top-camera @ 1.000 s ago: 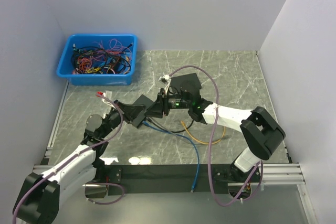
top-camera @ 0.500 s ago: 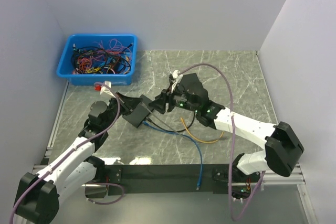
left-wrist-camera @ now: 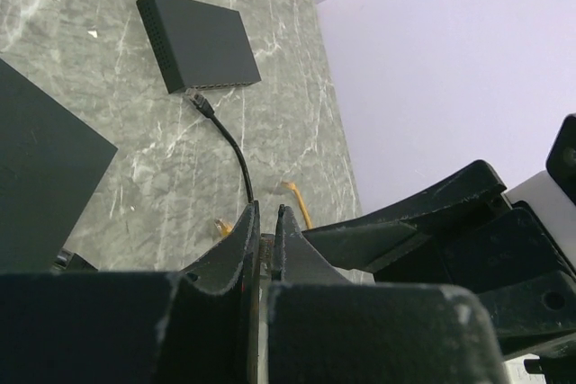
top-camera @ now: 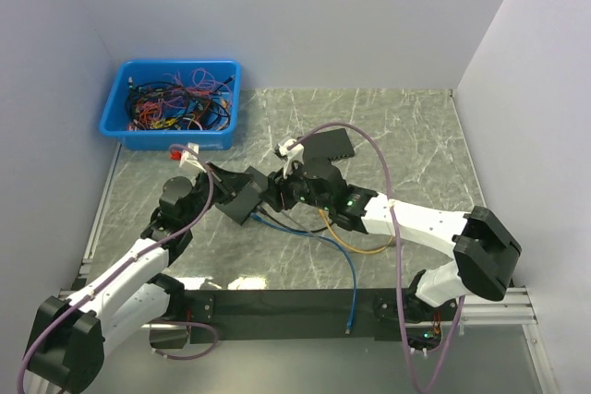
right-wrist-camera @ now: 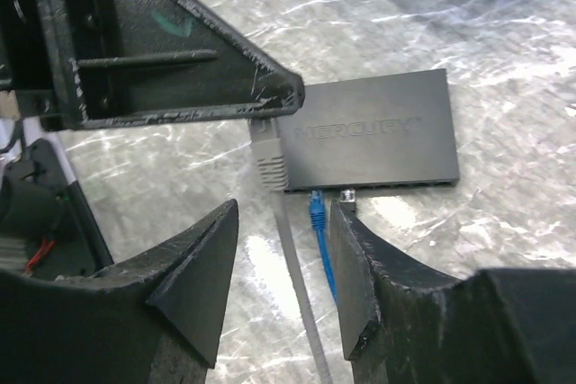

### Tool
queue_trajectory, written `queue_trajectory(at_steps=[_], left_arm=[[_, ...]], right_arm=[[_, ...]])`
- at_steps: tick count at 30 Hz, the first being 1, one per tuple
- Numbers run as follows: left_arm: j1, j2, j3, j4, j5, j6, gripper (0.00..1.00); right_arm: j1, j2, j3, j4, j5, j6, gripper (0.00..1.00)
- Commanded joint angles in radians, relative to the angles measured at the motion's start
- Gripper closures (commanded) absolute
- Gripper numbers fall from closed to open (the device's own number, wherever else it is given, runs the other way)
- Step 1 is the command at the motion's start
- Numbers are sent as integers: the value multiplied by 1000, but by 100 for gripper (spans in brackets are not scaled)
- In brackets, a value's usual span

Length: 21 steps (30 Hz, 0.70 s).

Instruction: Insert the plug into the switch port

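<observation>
A black switch [top-camera: 246,187] marked MERCURY [right-wrist-camera: 378,139] lies left of the table's middle, its ports facing me. A grey plug [right-wrist-camera: 268,161] on a flat grey cable is held in the air, well above the switch. My left gripper [left-wrist-camera: 265,215] is shut on the plug from the side, and one of its dark fingers [right-wrist-camera: 180,60] covers the plug's top. My right gripper [right-wrist-camera: 283,209] stands open in the air near the grey plug, the grey cable running between its fingers untouched. A blue plug [right-wrist-camera: 316,209] and a clear plug [right-wrist-camera: 348,195] sit at the ports.
A second black switch [top-camera: 331,143] lies farther back with a black cable's loose plug in front of it. Blue [top-camera: 319,239] and orange [top-camera: 358,244] cables trail toward the near edge. A blue bin [top-camera: 171,103] of tangled cables stands at the back left. White walls enclose three sides.
The left gripper moved a little farther back with the plug. The right gripper moved toward the rear switch, then came back near the plug, its jaws about as wide as a second ago.
</observation>
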Motion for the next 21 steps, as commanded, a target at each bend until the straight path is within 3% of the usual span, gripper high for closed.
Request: queue_trajectory(at_steps=[1, 14, 21], left_arm=[[-12, 11, 18, 62, 22, -14, 99], [-47, 49, 27, 93, 16, -15, 99], [-56, 55, 30, 96, 14, -14, 99]], right_arm=[[12, 9, 60, 17, 52, -21, 48], [15, 43, 81, 5, 59, -22, 56], [17, 50, 86, 2, 70, -22, 77]])
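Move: The left gripper already pinches the grey plug, whose body sits about 1 cm back, 1 cm to the right and 1 cm below its hand point. From the open right gripper the plug is some 2 cm ahead and 3 cm to the left, at its own height; the switch lies roughly 3 cm ahead, 6 cm left and 17 cm below. The blue plug at the port edge is about 2 cm back, 3 cm left and 18 cm below that gripper. Keep the left fingers shut on the grey plug and carry it about 1.5 cm to the right, sinking slightly, towards the right gripper. Meanwhile ease the right gripper about 1 cm down, with a little forward and left, to meet the plug, and close its half-open fingers to about a quarter open, around the ribbed boot just behind the left fingertips. ##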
